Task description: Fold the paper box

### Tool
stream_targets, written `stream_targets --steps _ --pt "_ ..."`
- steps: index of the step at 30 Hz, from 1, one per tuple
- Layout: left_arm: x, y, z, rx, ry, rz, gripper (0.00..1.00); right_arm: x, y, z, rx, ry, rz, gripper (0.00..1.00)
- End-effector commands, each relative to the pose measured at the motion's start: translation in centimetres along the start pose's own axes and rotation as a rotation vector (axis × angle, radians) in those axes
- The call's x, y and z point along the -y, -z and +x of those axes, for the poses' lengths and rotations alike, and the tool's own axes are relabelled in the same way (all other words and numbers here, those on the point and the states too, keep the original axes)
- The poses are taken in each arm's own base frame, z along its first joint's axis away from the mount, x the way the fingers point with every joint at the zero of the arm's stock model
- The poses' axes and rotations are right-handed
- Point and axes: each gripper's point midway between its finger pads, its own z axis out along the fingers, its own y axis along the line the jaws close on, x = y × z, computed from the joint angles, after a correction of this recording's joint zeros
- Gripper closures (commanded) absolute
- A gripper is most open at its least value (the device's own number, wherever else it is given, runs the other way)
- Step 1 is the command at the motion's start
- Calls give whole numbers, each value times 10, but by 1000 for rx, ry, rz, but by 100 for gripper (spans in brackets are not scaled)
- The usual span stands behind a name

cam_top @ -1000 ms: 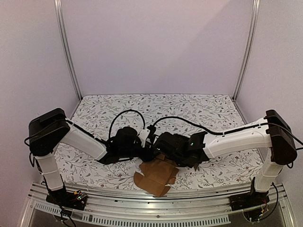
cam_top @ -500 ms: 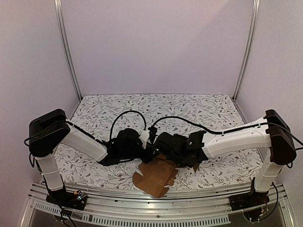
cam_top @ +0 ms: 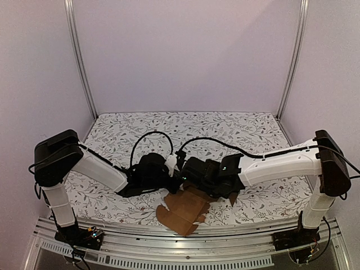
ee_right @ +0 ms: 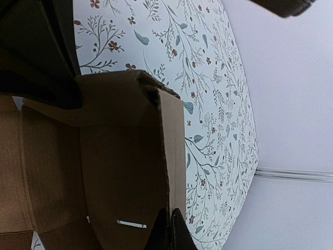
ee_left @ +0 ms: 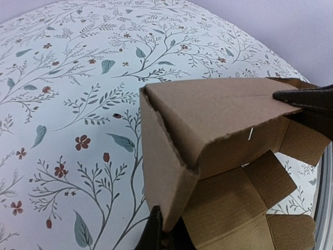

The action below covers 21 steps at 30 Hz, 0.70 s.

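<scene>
The paper box (cam_top: 183,211) is a brown cardboard piece, partly folded, lying near the table's front edge with flat flaps spread toward me. Both grippers meet over its far end. My left gripper (cam_top: 171,179) is shut on the lower edge of a raised side wall; in the left wrist view its tips (ee_left: 165,237) pinch that wall of the paper box (ee_left: 218,120). My right gripper (cam_top: 190,178) is shut on another upright wall; its tips (ee_right: 170,232) clamp the thin edge of the paper box (ee_right: 119,172). The box's far end is hidden under the grippers in the top view.
The table wears a white cloth with a leaf and flower print (cam_top: 225,126). A metal rail (cam_top: 185,236) runs along the near edge just below the box. Black cables (cam_top: 152,135) loop above both wrists. Purple walls close in the back and sides.
My left gripper has closed onto the box wall. The box's flat flaps have shifted a little left and toward the front edge. The right gripper stays shut.
</scene>
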Motion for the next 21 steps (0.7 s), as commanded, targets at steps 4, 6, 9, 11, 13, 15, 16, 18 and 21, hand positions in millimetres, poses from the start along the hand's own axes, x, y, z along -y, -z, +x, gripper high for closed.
stream_targets --steps 4,6,9,11,13,15,16,18,21 --pt "17 3 -5 7 -27 49 100 -12 5 -17 38 -75 -65 83" --pt "16 3 -6 10 -30 43 100 -9 9 -19 50 -95 -76 75" --pt "12 2 -7 11 -36 16 100 -4 17 -24 79 -128 -96 58" --pt "9 3 -8 12 -52 -1 100 -2 23 -28 100 -146 -121 50" --pt "6 5 -12 28 -79 -23 100 2 30 -31 126 -171 -151 43" --pt "5 5 -16 41 -109 -31 100 6 38 -33 155 -194 -188 39" --pt "4 4 -17 45 -121 -39 100 14 45 -34 176 -219 -200 38" --pt "2 2 -19 45 -142 -41 100 21 54 -34 209 -260 -248 36" --pt "3 1 -25 64 -168 -33 100 40 67 -31 259 -330 -300 35"
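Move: The right gripper is shut on the right end of the paper box's standing wall, its rim right at the fingers. The left gripper pinches the wall's left corner, about 13 cm to the left of the right hand and 6 cm lower. From the right hand, the lid panel lies some 7 cm back, 11 cm left and 10 cm down, and the side flap hangs about 5 cm right, 2 cm back and 7 cm below. Keep the left gripper pinched on the box corner, nearly in place. Open the right gripper to well over half so that its fingers let go of the wall's rim, easing it about 2 cm left and a little back; then lift it clear by some 5 cm, rolling its left side up nearly 20 degrees. ##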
